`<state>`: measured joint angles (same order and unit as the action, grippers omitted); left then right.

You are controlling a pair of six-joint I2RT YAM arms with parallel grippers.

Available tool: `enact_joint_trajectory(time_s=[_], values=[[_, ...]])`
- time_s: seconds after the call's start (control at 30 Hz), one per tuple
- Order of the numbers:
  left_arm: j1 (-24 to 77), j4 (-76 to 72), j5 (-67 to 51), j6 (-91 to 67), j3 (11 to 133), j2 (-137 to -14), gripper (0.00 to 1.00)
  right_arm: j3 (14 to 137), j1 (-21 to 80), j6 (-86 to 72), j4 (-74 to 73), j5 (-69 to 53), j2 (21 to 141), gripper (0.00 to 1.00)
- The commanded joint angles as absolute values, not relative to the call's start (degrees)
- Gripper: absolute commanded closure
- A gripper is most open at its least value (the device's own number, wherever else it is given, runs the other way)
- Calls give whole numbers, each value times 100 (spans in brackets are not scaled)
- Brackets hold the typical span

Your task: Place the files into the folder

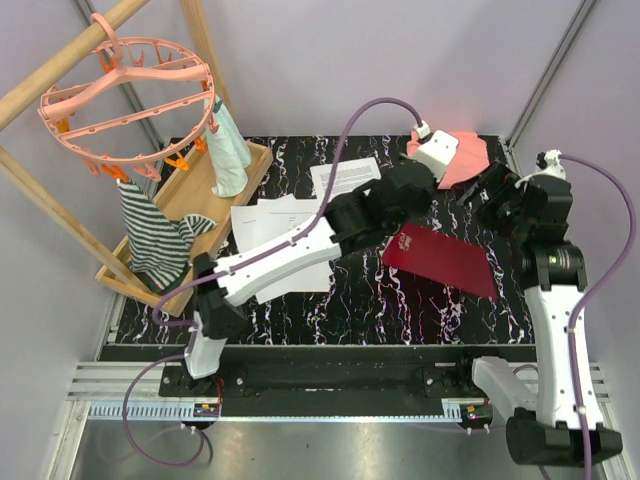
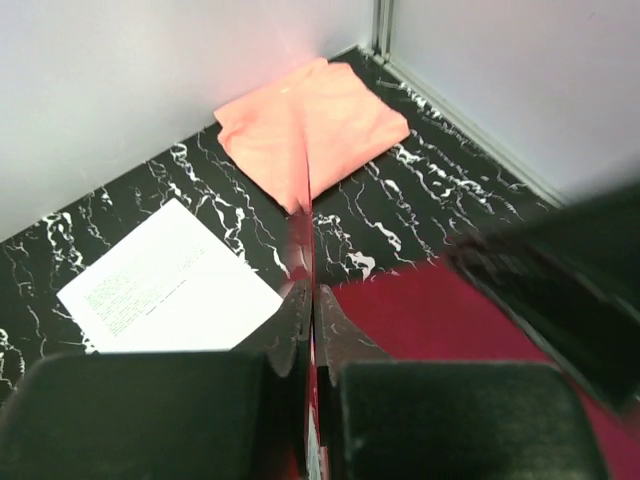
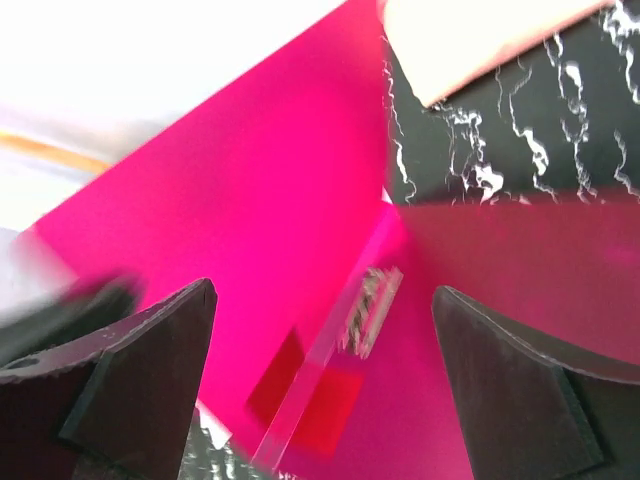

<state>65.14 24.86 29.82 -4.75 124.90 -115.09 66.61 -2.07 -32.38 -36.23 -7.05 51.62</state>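
The dark red folder (image 1: 440,258) lies right of centre on the black marbled table, with its cover lifted. My left gripper (image 1: 408,212) reaches across and is shut on the cover's edge (image 2: 303,240), seen edge-on between its fingertips (image 2: 312,295). My right gripper (image 1: 482,196) is open and empty at the folder's far right side. Its jaws (image 3: 325,290) frame the raised cover (image 3: 240,190) and the metal clip (image 3: 370,310) inside. The files, white printed sheets (image 1: 285,240), lie left of the folder, with one more sheet (image 1: 345,178) behind. A sheet also shows in the left wrist view (image 2: 170,285).
A salmon-pink folded cloth (image 1: 466,158) lies at the back right corner, also in the left wrist view (image 2: 310,125). A wooden rack with a pink peg hanger (image 1: 125,95), a striped cloth (image 1: 155,235) and a wooden tray (image 1: 200,195) stands at the left.
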Motion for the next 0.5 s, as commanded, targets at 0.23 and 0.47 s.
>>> enact_joint_trajectory(time_s=[0.23,0.47], values=[[6723,1547,3111,-764,10785,-9853,100,8630,-272,-4481,-4675,-1318,7408,0],[6855,1178,3181,-730,10222,-9615,100,8596,-272,-4667,-4755,-1275,7392,1]])
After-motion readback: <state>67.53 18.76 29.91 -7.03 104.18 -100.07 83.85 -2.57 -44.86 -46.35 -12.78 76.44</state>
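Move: My left hand already pinches the folder by its upper edge. Its free far top corner sticks out about 6 cm ahead and 7 cm to the right of those fingers, at their height, and some 6 cm straight ahead of my right hand, also level. From the right hand, the pink cloth lies roughly 25 cm ahead and 8 cm right, and the stacked files about 38 cm left and 7 cm ahead, both some 27 cm below. With its fingers staying wide open, my right hand reaches forward about 7 cm, sinking some 3 cm and drifting slightly left, tipping nose-down and rolling its left side up, to bring them to the folder's free top corner. My left hand keeps its pinch and draws the folder back and left, about 6 cm in all, rising a little before sinking again. ##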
